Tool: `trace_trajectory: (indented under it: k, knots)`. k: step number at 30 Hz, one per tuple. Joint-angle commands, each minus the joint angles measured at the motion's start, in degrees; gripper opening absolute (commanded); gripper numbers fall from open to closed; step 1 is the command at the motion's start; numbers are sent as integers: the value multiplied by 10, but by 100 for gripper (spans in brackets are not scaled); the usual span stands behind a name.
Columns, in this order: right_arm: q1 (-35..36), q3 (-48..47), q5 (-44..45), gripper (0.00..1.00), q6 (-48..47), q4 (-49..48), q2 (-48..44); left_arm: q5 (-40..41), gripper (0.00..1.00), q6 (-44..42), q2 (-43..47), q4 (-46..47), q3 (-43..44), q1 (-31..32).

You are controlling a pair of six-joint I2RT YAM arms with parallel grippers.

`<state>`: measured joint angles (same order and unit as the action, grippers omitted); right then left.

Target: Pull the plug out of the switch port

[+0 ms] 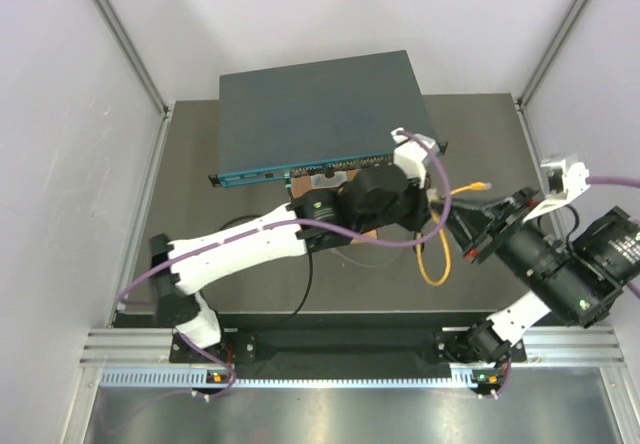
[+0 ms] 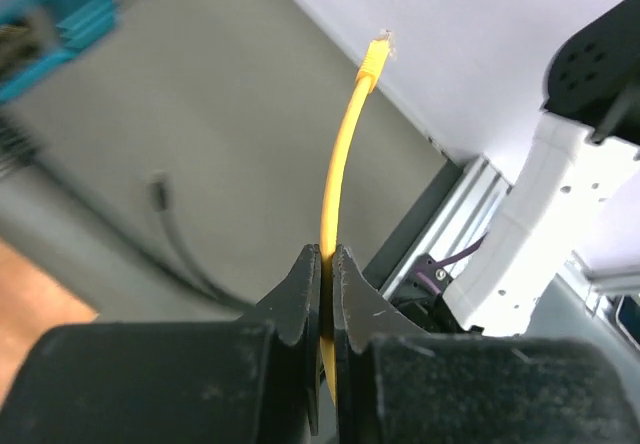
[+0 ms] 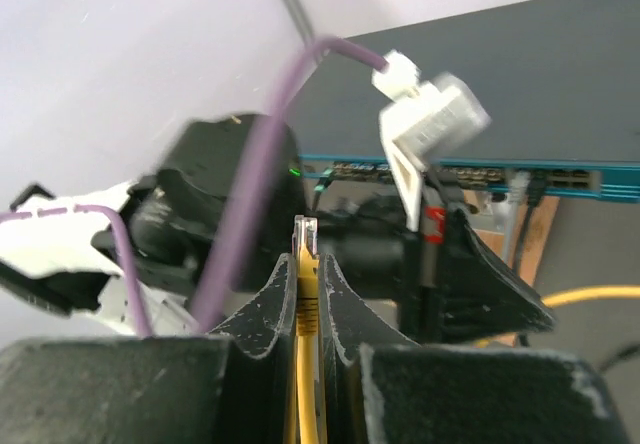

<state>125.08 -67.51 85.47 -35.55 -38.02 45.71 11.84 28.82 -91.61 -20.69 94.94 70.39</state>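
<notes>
The switch (image 1: 320, 114) is a flat dark grey box with a teal front strip at the back of the table. It also shows in the right wrist view (image 3: 520, 94) and as a blurred teal corner in the left wrist view (image 2: 60, 14). My left gripper (image 1: 432, 202) (image 2: 325, 249) is shut on a yellow cable (image 2: 335, 164), whose far plug (image 2: 380, 49) hangs free in the air (image 1: 484, 183). My right gripper (image 1: 460, 229) (image 3: 308, 254) is shut on the cable's other yellow plug (image 3: 305, 239), with its clear tip pointing at the switch but apart from it.
A brown wooden board (image 1: 305, 179) lies under the switch's front. The yellow cable loops down above the mat (image 1: 435, 264). A black cable (image 1: 305, 284) runs toward the near edge. Purple arm cables (image 3: 250, 184) cross the right wrist view. White walls enclose the table.
</notes>
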Motion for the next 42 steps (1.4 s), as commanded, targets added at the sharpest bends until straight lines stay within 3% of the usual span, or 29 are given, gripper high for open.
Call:
trace_trajectory:
  k: [1, 6, 9, 10, 13, 15, 16, 24, 30, 36, 42]
  knots:
    - [-40, -32, 57, 0, 61, 131, -26, -96, 0, 15, -52, 18, 43, -27]
    - [-135, -66, 73, 0, 216, 374, -82, -139, 0, 62, -142, 30, 79, -72]
    - [-175, -27, 74, 0, 225, 393, -137, -157, 7, 79, -190, 50, 100, -82]
    - [-178, -16, 72, 0, 231, 394, -149, -161, 18, 79, -202, 56, 106, -83]
    - [-178, 15, 83, 0, 232, 392, -169, -154, 28, 70, -241, 36, 146, -83]
    - [-178, 30, 94, 0, 227, 393, -156, -125, 51, 63, -241, 32, 148, -84]
    - [-178, 30, 95, 0, 228, 393, -156, -125, 51, 63, -241, 30, 148, -84]
    - [-179, 101, 106, 0, 266, 394, -175, -102, 68, 41, -159, 28, 83, -76]
    - [-198, 154, 116, 0, 312, 398, -181, -74, 69, 27, -43, 23, -4, -44]
    - [-246, 164, 109, 0, 327, 396, -125, 13, 65, 36, 85, -30, -92, -10]
    - [-320, 169, 89, 0, 352, 402, -84, 10, 65, 56, 243, 5, -203, -3]
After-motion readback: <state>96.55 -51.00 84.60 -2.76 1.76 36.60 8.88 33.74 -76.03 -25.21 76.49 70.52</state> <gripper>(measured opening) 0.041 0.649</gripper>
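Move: The left hand pinches the yellow cable short of its free plug, which sticks out about 8 cm to the right and 4 cm ahead, slightly below. The black plug in its switch port is roughly 15 cm ahead, 3 cm left and 9 cm below that hand, with the grey plug 1 cm to the left of the black one. The right hand grips the other yellow plug, just 2 cm ahead of its finger pads; the black plug lies some 26 cm ahead, 4 cm right and 25 cm lower. The left fingers let go of the yellow cable after carrying it about 10 cm down, 8 cm right and some 6 cm forward; open, that hand then backs off left and towards its base, rising late, with the black cable seemingly hooked on it. The right hand keeps its pinch on the yellow plug, swings forward and right, then sinks some 10 cm while easing back left, turning clockwise. ##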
